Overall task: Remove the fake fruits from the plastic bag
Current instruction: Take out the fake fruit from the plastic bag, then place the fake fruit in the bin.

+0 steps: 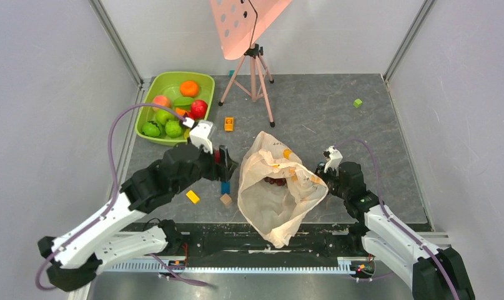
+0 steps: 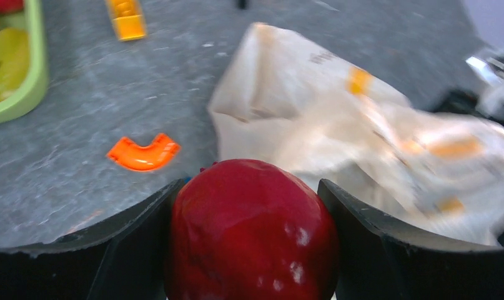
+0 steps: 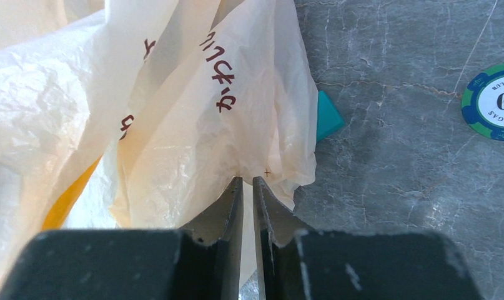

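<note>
My left gripper is shut on a dark red apple, held just left of the plastic bag. The bag lies open in the middle of the table, pale peach with yellow marks; a dark red-purple fruit shows inside its mouth. My right gripper is shut on the bag's thin edge at its right side. A green tub at the back left holds an orange, a red apple, a peach and green fruits.
A flat orange arc piece lies left of the bag. Small blocks lie nearby: yellow, tan, orange-yellow, green. A tripod stands at the back. A green poker chip and a teal piece lie by the bag's right.
</note>
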`<move>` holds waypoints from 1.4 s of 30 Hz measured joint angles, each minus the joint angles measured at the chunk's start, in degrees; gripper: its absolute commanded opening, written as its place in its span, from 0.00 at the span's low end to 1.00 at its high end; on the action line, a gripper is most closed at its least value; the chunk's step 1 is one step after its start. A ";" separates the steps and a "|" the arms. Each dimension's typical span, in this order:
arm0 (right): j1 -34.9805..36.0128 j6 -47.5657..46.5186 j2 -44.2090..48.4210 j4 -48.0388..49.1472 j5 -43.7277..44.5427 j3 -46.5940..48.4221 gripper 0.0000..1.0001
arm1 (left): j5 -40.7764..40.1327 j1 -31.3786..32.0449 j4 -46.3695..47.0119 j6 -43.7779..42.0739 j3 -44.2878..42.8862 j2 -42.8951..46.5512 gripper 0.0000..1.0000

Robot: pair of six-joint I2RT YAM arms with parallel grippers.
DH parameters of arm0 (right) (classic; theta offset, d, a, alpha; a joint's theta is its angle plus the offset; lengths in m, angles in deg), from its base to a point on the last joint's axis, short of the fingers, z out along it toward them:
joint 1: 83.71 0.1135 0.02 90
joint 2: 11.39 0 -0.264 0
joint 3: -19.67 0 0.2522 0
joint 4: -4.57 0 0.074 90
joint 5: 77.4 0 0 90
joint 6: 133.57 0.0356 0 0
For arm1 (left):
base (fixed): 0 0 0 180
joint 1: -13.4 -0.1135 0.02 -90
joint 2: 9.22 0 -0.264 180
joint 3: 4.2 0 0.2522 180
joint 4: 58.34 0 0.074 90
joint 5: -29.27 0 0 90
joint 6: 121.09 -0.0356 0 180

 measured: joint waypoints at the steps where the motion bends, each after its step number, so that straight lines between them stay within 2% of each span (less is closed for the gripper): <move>1: 0.00 0.04 0.17 -0.09 -0.17 0.00 0.14 | 1.11 -3.58 1.36 0.02 0.92 -1.64 0.72; 4: 0.00 0.15 1.25 -0.26 -0.42 0.00 0.14 | 4.26 -15.10 6.69 0.20 3.91 -9.38 0.72; 7: 0.00 0.11 2.84 -0.57 -0.35 0.00 0.15 | 3.50 -21.62 9.92 0.50 3.91 -18.21 0.72; 9: 0.00 0.00 3.26 -0.83 -0.35 0.00 0.14 | 2.67 -23.71 10.38 0.72 2.12 -22.12 0.72; 19: 0.00 -0.04 6.36 -2.91 -0.66 -0.02 0.15 | 2.08 -39.45 16.28 3.54 -24.63 -43.58 0.72; 30: 0.00 -0.44 4.28 -3.48 -0.66 0.00 0.16 | 5.81 -45.83 16.68 3.45 -44.46 -66.38 0.72; 37: 0.00 -1.68 0.79 -3.72 -0.63 0.26 0.18 | 6.71 -51.82 16.04 3.45 -52.43 -76.39 0.74; 42: 0.00 -2.25 -0.46 -3.72 -0.63 0.90 0.18 | 5.42 -53.70 15.63 3.17 -59.12 -83.12 0.78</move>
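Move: Ahead and to the left of the left hand, which already holds the red fruit, the green basket's middle lies roughly 35 cm forward, 27 cm left and 22 cm down. In the basket, from this hand, the peach is about 39 cm ahead and 34 left, the orange 45 ahead and 21 left. The plastic bag is some 20 cm to its right and 3 back. From the right hand the basket is about 35 cm ahead and 64 left. Swinging away from the bag, the left hand carries the red fruit some 40 cm forward and 25 cm left to above the basket's far part, turning about 50 degrees counter-clockwise with its grip kept. It dips about 10 cm, climbs most of that back, then sinks to end some 13 cm lower. The right hand stays at the bag's right edge, bobbing a couple of centimetres. ##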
